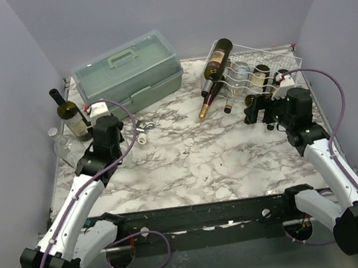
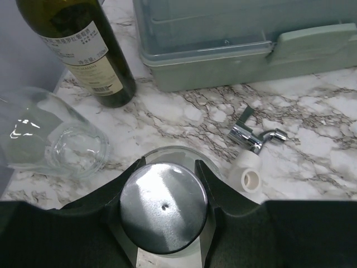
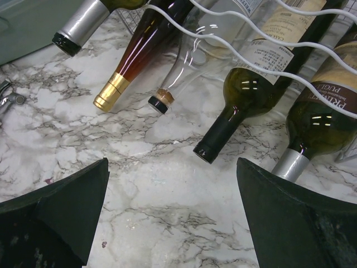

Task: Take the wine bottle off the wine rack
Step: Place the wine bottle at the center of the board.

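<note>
The white wire wine rack stands at the back right with several bottles lying in it, necks toward me. In the right wrist view its wires cross an amber gold-capped bottle, a clear corked one and a dark green wine bottle with a black cap. My right gripper is open just short of that black cap, holding nothing; the top view shows the right gripper in front of the rack. My left gripper is shut on a silver-capped clear glass vessel.
A grey-green toolbox sits at the back left. An upright green bottle stands beside it at the left edge. A clear glass bottle stands upright near the left gripper. A chrome tap with a white fitting lies on the marble.
</note>
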### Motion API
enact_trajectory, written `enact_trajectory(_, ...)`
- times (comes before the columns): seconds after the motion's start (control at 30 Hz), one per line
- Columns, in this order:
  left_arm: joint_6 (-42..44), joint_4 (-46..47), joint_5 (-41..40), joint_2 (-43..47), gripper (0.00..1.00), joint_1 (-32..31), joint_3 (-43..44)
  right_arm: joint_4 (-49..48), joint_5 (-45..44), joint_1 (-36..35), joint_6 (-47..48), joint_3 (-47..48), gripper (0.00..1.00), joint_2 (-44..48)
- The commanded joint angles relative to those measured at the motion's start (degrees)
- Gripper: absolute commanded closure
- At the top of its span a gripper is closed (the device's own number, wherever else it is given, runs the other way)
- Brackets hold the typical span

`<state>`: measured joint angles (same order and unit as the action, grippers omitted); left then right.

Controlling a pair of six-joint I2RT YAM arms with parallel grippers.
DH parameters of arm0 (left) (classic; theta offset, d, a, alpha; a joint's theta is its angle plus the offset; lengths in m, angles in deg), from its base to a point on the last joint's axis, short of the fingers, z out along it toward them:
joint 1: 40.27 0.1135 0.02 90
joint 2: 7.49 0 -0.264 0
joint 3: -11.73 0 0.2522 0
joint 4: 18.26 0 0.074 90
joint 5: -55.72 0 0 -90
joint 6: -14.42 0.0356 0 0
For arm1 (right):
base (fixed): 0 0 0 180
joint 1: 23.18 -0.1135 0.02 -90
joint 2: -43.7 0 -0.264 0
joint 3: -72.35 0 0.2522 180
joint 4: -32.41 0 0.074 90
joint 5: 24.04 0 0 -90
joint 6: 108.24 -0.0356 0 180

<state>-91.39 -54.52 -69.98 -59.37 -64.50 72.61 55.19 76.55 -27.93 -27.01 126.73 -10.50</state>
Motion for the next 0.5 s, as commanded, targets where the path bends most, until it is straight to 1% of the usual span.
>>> enact_trajectory(0.0,0.9,12.8,3.8,-2.7,1.00,5.6,4.1,-1.1,-0.6,0.4,1.1,-1.1,0.00,1.0)
enact_trajectory(0.13,2.5,15.9,4.3,-6.9,1.00,9.2,6.8,-1.1,-0.6,0.4,1.1,-1.1,0.00,1.2)
enact_trajectory(0.23,2.9,16.5,4.2,-9.9,1.00,11.0,9.1,-1.1,-0.6,0.4,1.2,-1.1,0.00,1.3)
enact_trajectory(0.47,3.5,19.0,5.2,-14.2,1.00,14.9,11.1,-1.2,-0.9,0.5,1.4,-1.1,0.00,1.4)
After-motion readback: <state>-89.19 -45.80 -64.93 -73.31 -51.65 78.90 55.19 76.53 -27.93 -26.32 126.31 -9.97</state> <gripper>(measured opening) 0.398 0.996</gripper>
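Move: The held clear bottle is meant for the bare patch of board between the standing green wine bottle and the toolbox, about 10 cm ahead of the left hand, 7 cm left and 25 cm below. The green wine bottle stands 13 cm ahead and 15 cm left, the other clear bottle 2 cm ahead and 17 cm left; the faucet lies 12 cm ahead, 8 cm right. From the right hand the patch is roughly 8 cm ahead, 55 cm left. Forward and to the left, about 6 cm out and 4 cm across, the left hand carries the silver-capped clear bottle by its neck towards the gap beside the green wine bottle, closing on the toolbox front. It dips about a centimetre and comes back up, turning slightly counter-clockwise, fingers keeping their hold. ##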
